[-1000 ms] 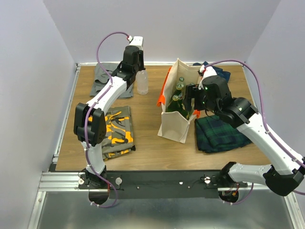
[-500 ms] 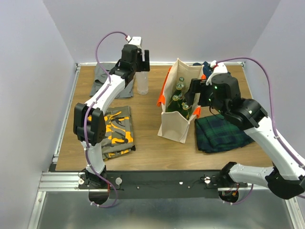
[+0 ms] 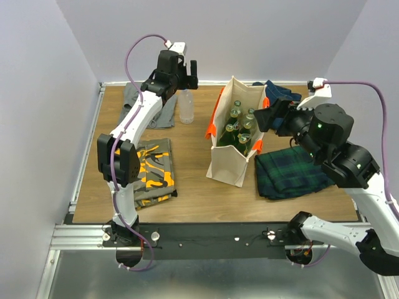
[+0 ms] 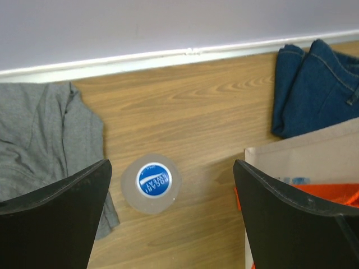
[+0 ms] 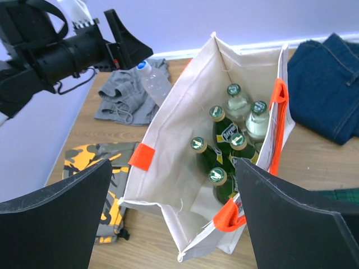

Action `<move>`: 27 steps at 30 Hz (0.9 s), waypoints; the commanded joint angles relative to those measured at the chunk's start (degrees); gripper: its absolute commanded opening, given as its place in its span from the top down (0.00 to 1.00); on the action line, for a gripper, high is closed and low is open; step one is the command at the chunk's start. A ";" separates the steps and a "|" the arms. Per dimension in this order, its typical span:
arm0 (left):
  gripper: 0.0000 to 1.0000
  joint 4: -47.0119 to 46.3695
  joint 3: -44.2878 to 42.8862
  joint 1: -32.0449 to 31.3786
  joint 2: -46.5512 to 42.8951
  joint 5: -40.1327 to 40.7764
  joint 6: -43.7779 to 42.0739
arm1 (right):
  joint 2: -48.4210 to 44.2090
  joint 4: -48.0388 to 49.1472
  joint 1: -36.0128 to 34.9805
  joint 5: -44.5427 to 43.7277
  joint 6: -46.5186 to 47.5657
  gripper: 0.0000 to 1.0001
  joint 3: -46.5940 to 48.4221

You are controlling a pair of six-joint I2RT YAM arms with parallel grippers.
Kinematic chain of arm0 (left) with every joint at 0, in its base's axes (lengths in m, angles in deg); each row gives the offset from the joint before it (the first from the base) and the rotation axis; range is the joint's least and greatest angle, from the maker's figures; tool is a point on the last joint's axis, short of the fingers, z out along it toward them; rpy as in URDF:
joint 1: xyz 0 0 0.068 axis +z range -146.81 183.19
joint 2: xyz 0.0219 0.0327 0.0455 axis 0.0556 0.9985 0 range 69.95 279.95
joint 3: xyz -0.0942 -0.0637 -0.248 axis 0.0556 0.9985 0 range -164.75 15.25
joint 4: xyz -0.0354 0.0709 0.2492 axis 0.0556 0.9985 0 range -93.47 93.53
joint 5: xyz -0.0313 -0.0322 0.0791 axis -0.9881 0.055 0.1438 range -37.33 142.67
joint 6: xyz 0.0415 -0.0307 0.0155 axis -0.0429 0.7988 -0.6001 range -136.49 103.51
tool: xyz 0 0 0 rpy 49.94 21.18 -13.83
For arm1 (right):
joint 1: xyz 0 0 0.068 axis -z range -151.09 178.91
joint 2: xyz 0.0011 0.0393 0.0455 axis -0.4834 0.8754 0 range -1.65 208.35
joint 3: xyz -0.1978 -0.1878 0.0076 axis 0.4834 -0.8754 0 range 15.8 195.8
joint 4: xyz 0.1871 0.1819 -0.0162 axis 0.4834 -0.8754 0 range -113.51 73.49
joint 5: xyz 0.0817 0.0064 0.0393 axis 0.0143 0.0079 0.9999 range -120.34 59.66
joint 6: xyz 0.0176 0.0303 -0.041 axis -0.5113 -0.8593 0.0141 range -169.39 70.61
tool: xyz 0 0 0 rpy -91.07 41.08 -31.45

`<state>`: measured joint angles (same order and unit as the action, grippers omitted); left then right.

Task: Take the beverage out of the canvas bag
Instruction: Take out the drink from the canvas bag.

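The canvas bag (image 3: 227,163), cream cloth with orange handles, stands open at the table's middle. It holds several green glass bottles (image 3: 232,129) and two paler ones, all upright. The right wrist view looks down into the bag (image 5: 185,145) at the bottles (image 5: 220,132). My right gripper (image 3: 268,118) is open and empty, above and to the right of the bag's mouth (image 5: 173,161). A clear plastic bottle with a blue cap (image 3: 186,107) stands on the table left of the bag. My left gripper (image 3: 189,71) is open and empty above it (image 4: 171,168), with the cap (image 4: 151,180) just left of centre.
Folded clothes lie around: a grey garment (image 3: 138,103) at the back left, a camouflage one (image 3: 153,171) at the front left, a dark plaid cloth (image 3: 288,173) right of the bag, and blue jeans (image 3: 282,93) behind it. Walls close three sides.
My left gripper has risen off the clear bottle, which stays standing on the table. My right gripper has lifted up and back to the right from the bag's mouth, empty.
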<state>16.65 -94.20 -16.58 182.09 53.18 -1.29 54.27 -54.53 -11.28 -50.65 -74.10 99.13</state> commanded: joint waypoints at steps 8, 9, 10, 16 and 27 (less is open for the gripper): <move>0.01 10.03 -1.82 1.57 -3.24 -6.04 2.55 | 12.63 -17.08 -0.33 -8.22 -6.13 0.00 14.21; 0.01 10.20 -1.82 1.84 -3.59 -6.49 2.81 | 13.33 -18.39 -0.33 -9.64 -8.14 0.00 16.32; 0.01 11.07 -1.99 2.45 -4.03 -6.84 4.21 | 13.60 -18.93 -0.33 -10.70 -9.21 0.00 17.30; 0.01 13.62 -1.82 3.25 -5.61 -13.07 4.93 | 2.19 -3.66 -0.25 -3.78 -5.71 0.00 5.03; 0.01 24.88 -7.54 3.33 -5.08 -14.49 2.38 | 4.63 -16.81 -0.33 -9.55 -5.86 0.00 8.78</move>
<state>36.13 -100.71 -13.17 178.81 39.94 2.45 56.17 -64.02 -11.28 -55.20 -78.41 106.58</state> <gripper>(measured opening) 0.988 0.998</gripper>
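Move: The drink already stands on the table almost straight below the left hand, some 14 cm down and about 2 cm to its left. The grey shorts lie roughly 19 cm left and 7 cm ahead; the canvas bag stands some 20 cm right and 14 cm back. From the right hand, the drink is about 29 cm ahead, 31 cm left and 28 cm below. Left gripper, still open, backs about 5 cm off the drink, tipping down; the right sways forward, then back. ##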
